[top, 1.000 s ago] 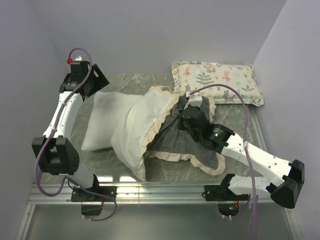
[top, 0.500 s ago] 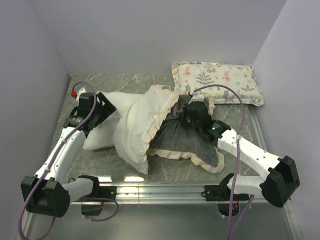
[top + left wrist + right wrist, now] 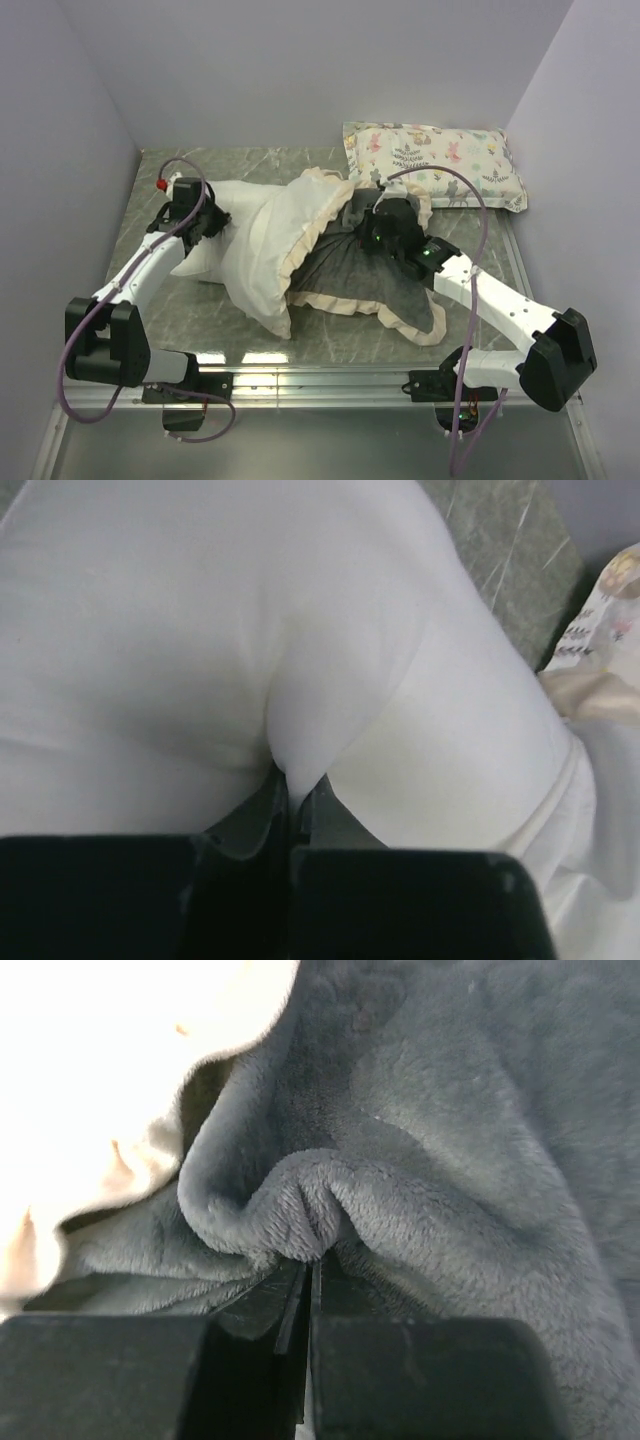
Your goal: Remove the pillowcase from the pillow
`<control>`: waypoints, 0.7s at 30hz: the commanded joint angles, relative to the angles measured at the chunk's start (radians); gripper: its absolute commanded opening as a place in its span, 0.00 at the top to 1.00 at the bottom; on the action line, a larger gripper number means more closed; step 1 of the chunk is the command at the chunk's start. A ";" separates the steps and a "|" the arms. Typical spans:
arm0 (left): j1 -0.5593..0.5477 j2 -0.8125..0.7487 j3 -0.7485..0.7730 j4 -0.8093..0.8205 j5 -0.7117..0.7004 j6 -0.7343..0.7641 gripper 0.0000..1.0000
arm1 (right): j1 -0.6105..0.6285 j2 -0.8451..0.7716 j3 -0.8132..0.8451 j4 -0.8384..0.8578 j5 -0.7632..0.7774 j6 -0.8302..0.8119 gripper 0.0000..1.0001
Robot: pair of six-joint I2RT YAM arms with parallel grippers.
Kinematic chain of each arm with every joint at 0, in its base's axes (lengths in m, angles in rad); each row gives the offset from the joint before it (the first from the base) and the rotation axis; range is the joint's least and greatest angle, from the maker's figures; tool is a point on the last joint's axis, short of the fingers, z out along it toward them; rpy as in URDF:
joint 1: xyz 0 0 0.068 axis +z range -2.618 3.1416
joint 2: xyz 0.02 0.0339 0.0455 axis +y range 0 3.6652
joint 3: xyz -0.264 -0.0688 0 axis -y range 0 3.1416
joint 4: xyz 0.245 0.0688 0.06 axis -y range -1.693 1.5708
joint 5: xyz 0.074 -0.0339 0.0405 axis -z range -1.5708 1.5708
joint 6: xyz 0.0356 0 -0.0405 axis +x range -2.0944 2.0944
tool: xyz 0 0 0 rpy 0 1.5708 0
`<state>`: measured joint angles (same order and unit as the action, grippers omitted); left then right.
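The plain white pillow (image 3: 222, 222) lies left of centre, its right part still inside the pillowcase (image 3: 375, 285). The case is dark grey outside, and its cream inside is turned back over the pillow (image 3: 270, 250), with a cream frill round the edge. My left gripper (image 3: 208, 218) is shut on a fold of the pillow's left end; the pinch shows in the left wrist view (image 3: 293, 792) on the pillow (image 3: 150, 630). My right gripper (image 3: 372, 232) is shut on a ridge of the grey pillowcase, seen close in the right wrist view (image 3: 308, 1258) on the fabric (image 3: 450, 1140).
A small floral animal-print pillow (image 3: 435, 160) lies at the back right, just behind the pillowcase frill. The marble table (image 3: 160, 300) is bounded by lilac walls on the left, back and right. A metal rail (image 3: 320, 378) runs along the near edge.
My left arm has swung from the back left corner down to the pillow's left end and holds it. The pillow has shifted a little. My right gripper has moved slightly back with the grey fabric.
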<state>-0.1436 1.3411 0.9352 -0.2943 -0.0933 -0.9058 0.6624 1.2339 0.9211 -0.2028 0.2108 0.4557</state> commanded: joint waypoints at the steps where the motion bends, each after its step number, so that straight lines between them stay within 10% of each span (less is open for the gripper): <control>1: 0.045 0.036 0.060 -0.065 0.001 0.028 1.00 | -0.069 -0.045 0.065 -0.064 0.007 -0.017 1.00; 11: 0.404 -0.045 0.264 -0.229 -0.028 0.113 1.00 | -0.441 -0.224 0.073 -0.147 -0.163 -0.015 1.00; 21: 0.435 -0.042 0.171 -0.164 0.046 0.125 1.00 | -0.546 -0.263 -0.005 -0.103 -0.307 -0.009 1.00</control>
<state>0.2214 1.3239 1.1206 -0.5728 0.1360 -0.8463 0.1547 1.0283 0.9016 -0.3672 -0.2623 0.4831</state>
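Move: The left hand holds the white pillow's end; the pillowcase's frilled mouth lies about 24 cm to its right and 5 cm back, and the case's white near corner some 15 cm right and 22 cm back. The right hand grips grey pillowcase cloth; the same mouth is about 12 cm to its left and 1 cm back, slightly lower. The flowered pillow lies roughly 24 cm ahead and 20 cm right of that hand, also lower. Outward in opposite directions, both hands pull away from the pillowcase's mouth: the left draws the pillow end about 10 cm left and the right hauls the grey cloth about 10 cm right, both rising 4 or 5 cm early on, then slowing to a near stop as they sink slightly. Both keep their pinch; the left wrist turns roughly 10 degrees counter-clockwise, while the right rolls some 15 degrees, its left side up. ##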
